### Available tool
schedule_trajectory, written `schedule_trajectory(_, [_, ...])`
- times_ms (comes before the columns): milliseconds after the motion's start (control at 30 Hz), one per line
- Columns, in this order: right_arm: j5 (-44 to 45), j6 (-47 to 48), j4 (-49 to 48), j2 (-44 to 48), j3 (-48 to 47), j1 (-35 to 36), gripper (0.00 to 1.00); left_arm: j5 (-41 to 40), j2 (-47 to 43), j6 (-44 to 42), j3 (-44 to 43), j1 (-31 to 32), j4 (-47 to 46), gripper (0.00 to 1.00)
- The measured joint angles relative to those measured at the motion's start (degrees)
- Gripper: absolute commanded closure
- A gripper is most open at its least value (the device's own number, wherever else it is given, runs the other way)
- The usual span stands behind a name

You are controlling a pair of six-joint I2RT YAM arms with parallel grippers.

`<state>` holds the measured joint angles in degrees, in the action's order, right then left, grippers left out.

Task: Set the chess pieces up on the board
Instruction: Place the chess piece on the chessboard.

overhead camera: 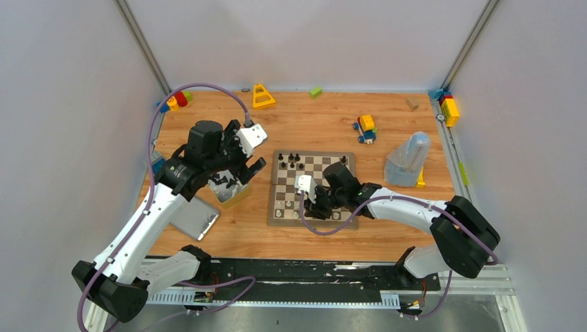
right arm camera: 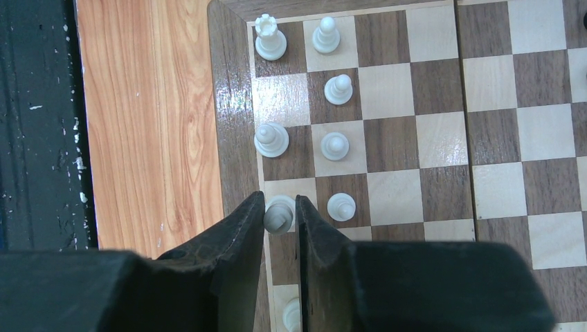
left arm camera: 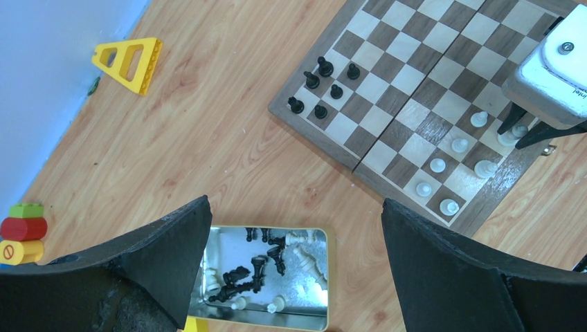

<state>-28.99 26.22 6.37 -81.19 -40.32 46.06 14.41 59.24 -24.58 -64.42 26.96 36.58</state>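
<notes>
The board (overhead camera: 325, 166) lies mid-table. Several black chess pieces (left arm camera: 323, 67) stand at its far left corner. Several white chess pieces (right arm camera: 335, 146) stand in its two nearest rows. My right gripper (right arm camera: 280, 200) is shut on a white piece (right arm camera: 279, 216) that stands on an edge-row square; both fingers press its sides. My left gripper (left arm camera: 296, 207) hangs open above a silver tin (left arm camera: 304, 304) left of the board (left arm camera: 408, 76). The tin holds several loose black and white pieces (left arm camera: 257, 266). Nothing is between the left fingers.
The tin's flat lid (overhead camera: 195, 218) lies near the left arm. Toy blocks sit along the far edge: a yellow triangle (overhead camera: 262, 96), a small car (overhead camera: 365, 128), and red and yellow bricks (overhead camera: 176, 101). A clear bag (overhead camera: 408, 160) stands right of the board.
</notes>
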Motion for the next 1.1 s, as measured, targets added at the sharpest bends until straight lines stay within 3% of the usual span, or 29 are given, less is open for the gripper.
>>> schedule_trajectory(733, [0.0, -0.2, -0.2, -0.5, -0.3, 0.0, 0.76, 0.0, -0.4, 0.0, 0.4, 0.0, -0.2, 0.0])
schedule_trajectory(833, [0.1, -0.2, -0.2, -0.6, -0.3, 0.0, 0.7, 0.0, -0.4, 0.0, 0.4, 0.0, -0.2, 0.0])
schedule_trajectory(967, [0.3, -0.4, -0.2, -0.6, -0.3, 0.0, 0.5, 0.0, -0.4, 0.0, 0.4, 0.0, -0.2, 0.0])
schedule_trajectory(1100, [1.1, -0.2, 0.2, -0.2, -0.5, 0.0, 0.43, -0.5, -0.7, 0.0, 0.7, 0.0, -0.3, 0.0])
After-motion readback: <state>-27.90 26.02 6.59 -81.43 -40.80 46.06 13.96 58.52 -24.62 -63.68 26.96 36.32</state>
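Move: The white chess piece already stands on the near row between the right fingertips, level with the hand point and about 1 cm below it. Its nearest pawn is some 3 cm ahead. Another pawn is about 3 cm ahead and 3 cm left, a white bishop about 3 cm straight left, and the right-side white piece roughly 5 cm straight right, all about 2 cm lower. From the left hand, the placed piece lies about 8 cm back, 15 cm right and 20 cm down. The right fingers, already loosened around the white piece's upper part, spread clear of it to about half open. The forward finger ends up close over the pawn ahead; whether it touches can't be seen. The hand itself stays practically in place, low over the near row with no real wrist turn, and the spreading comes only at the very end after a long hold. ##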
